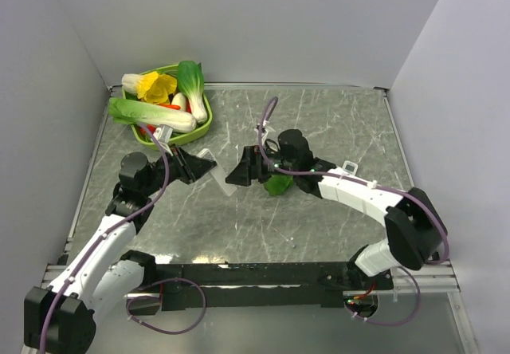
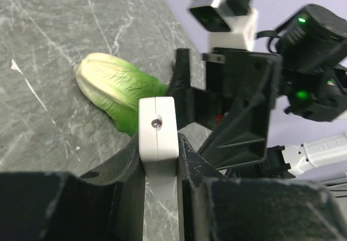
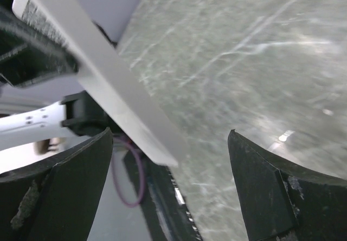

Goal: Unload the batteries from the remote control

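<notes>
My left gripper (image 2: 160, 162) is shut on the remote control (image 2: 158, 132), a slim white bar pinched edge-on between the two black fingers (image 2: 127, 170), its end with a small lens facing the wrist camera. In the top view the left gripper (image 1: 199, 166) holds the remote control (image 1: 210, 165) above the table's middle. My right gripper (image 3: 169, 135) stands open, and the remote control's (image 3: 103, 78) far end reaches between its spread fingers without touching them. It shows in the top view as the right gripper (image 1: 237, 172) facing the left one. The batteries are hidden.
A toy cabbage (image 1: 279, 184) lies on the marble table (image 1: 335, 123) under the right arm, seen as the cabbage (image 2: 116, 92) in the left wrist view. A green basket (image 1: 199, 127) of toy vegetables stands at the back left. Grey walls close three sides.
</notes>
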Tool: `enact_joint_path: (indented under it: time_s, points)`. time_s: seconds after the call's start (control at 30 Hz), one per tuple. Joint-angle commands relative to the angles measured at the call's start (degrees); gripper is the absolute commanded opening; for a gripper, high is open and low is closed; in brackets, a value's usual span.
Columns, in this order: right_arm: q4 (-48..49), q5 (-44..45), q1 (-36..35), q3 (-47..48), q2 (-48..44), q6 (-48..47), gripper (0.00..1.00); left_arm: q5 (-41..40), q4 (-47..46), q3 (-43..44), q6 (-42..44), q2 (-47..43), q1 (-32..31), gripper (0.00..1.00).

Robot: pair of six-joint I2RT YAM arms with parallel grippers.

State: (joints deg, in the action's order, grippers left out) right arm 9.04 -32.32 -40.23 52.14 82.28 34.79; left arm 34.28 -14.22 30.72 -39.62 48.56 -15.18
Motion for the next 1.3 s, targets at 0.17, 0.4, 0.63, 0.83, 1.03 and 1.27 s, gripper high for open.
enact_joint_path:
  time_s: [0.17, 0.4, 0.63, 0.83, 1.03, 1.27]
  points:
    - [11.70, -9.17, -0.47, 3.50, 5.96, 7.58, 0.82, 4.74, -9.60, -2.59, -2.75, -1.10, 0.41, 0.01]
    - [14.77, -9.70, -0.73, 1.30, 7.89, 8.02, 0.55, 2.81, -11.80, -3.30, -4.51, -0.48, 1.12, 0.01]
    - [16.19, -9.26, -0.73, -2.65, 8.60, 6.70, 0.42, 1.84, -11.36, -2.95, -5.65, -1.01, 4.45, 0.01]
    - [15.57, -8.38, -0.73, -4.76, 9.04, 4.94, 0.36, 2.81, -11.98, -2.60, -6.62, -0.92, 5.95, 0.01]
    - [15.48, -7.59, -0.64, -6.00, 8.77, 4.24, 0.38, 1.49, -8.38, -1.28, -4.51, -0.31, 6.30, 0.01]
    - [13.73, -6.27, -0.38, -5.30, 8.07, 3.10, 0.39, -3.60, -2.85, -1.80, -1.61, -0.57, 6.30, 0.01]
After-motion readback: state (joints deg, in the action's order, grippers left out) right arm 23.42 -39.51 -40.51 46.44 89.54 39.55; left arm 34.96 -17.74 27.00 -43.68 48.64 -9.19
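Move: The right hand, nearly wide open, has the closed battery cover at the free lower end of the remote control about 3 cm to its left, some 3 cm back and 1 cm lower. The left gripper holding the remote control's upper end is about 10 cm left of the right hand, 2 cm ahead and 5 cm above. The lettuce lies about 13 cm ahead of the right hand, 14 cm to its right, 14 cm below. From the left hand the cover is 7 cm right, 5 cm back, 6 cm down. Leftwards first, the right hand eases about 2.5 cm in over the remote control's free end, rolling slightly and narrowing its wide-open fingers to well under half open around the battery cover's end, then draws down about 4 cm and a little back to the right. The left hand keeps its grip on the upper end, hovering, then drawing the remote control some 2.5 cm left and slightly forward and down. ##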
